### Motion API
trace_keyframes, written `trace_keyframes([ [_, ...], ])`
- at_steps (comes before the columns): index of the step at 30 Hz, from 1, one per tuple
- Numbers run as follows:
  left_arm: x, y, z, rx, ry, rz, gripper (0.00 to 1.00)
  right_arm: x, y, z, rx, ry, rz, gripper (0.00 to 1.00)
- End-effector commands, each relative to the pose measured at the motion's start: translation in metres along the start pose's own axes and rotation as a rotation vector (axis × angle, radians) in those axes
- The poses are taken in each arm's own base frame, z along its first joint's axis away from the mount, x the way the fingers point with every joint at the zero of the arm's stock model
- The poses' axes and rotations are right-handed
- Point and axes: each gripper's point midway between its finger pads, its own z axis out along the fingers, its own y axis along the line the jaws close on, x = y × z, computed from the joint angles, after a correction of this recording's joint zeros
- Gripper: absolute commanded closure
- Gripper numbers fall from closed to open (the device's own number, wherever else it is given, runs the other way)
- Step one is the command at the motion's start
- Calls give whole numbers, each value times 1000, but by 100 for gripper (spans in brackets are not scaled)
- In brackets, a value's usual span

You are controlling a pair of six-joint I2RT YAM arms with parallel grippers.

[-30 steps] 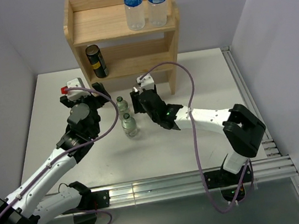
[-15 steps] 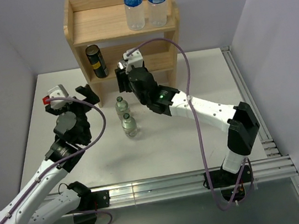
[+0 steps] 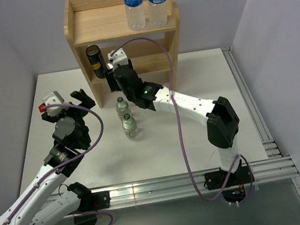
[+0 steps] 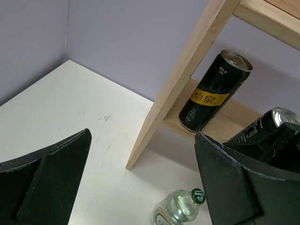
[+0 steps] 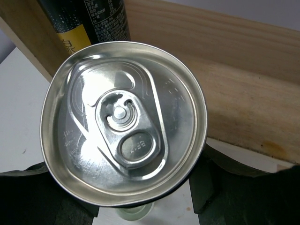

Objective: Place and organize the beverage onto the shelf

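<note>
The wooden shelf stands at the back. Two blue-labelled plastic bottles stand on its top tier. One dark can stands at the left of the lower tier; it also shows in the left wrist view. My right gripper is shut on the second can and holds it upright at the front of the lower tier, just right of the first can. Two glass bottles stand on the table. My left gripper is open and empty, left of the shelf.
The shelf's left side panel stands between my left gripper and the cans. The held can shows at the right of the left wrist view, with one glass bottle below. Grey walls close in the white table.
My right arm has carried the can up and to the left, from above the table to the shelf's lower tier. My left arm has drawn back to the left, away from the glass bottles.
</note>
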Motion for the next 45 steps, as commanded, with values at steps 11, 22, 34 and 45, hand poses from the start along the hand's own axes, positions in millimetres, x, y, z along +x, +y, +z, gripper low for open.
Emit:
trace_keyframes([
  [11,-1,5,-3,-4,-14,-21,1,-90,-4,1,27,-226,94,100],
  [22,6,5,-2,-8,-7,-2,1,-92,-19,25,77,-252,103,100],
  [34,12,6,0,-9,-3,20,1,-83,-31,51,107,-254,127,100],
  [45,16,5,1,-7,2,31,1,-77,-33,60,123,-261,155,78],
])
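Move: The dark can in the right fingers is to go to the free place on the lower shelf, about 7 cm ahead of the right hand, in line with it and some 2 cm higher. The standing can is about 7 cm ahead, 8 cm left and 3 cm higher; one glass bottle is almost straight below, some 16 cm down and 2 cm back. From the left hand the free place lies roughly 17 cm ahead, 16 cm right and 3 cm lower. The can, still pinched upright in the right fingers, is first lifted some 2 cm, then carried forward over the front of the lower shelf towards the free place beside the standing can, about 7 cm in all, sinking about 1 cm on the way in before stopping. The right wrist tips up and turns clockwise, roughly 5 degrees each; the grip is kept. The open left hand sinks about 2 cm, clear of everything. ##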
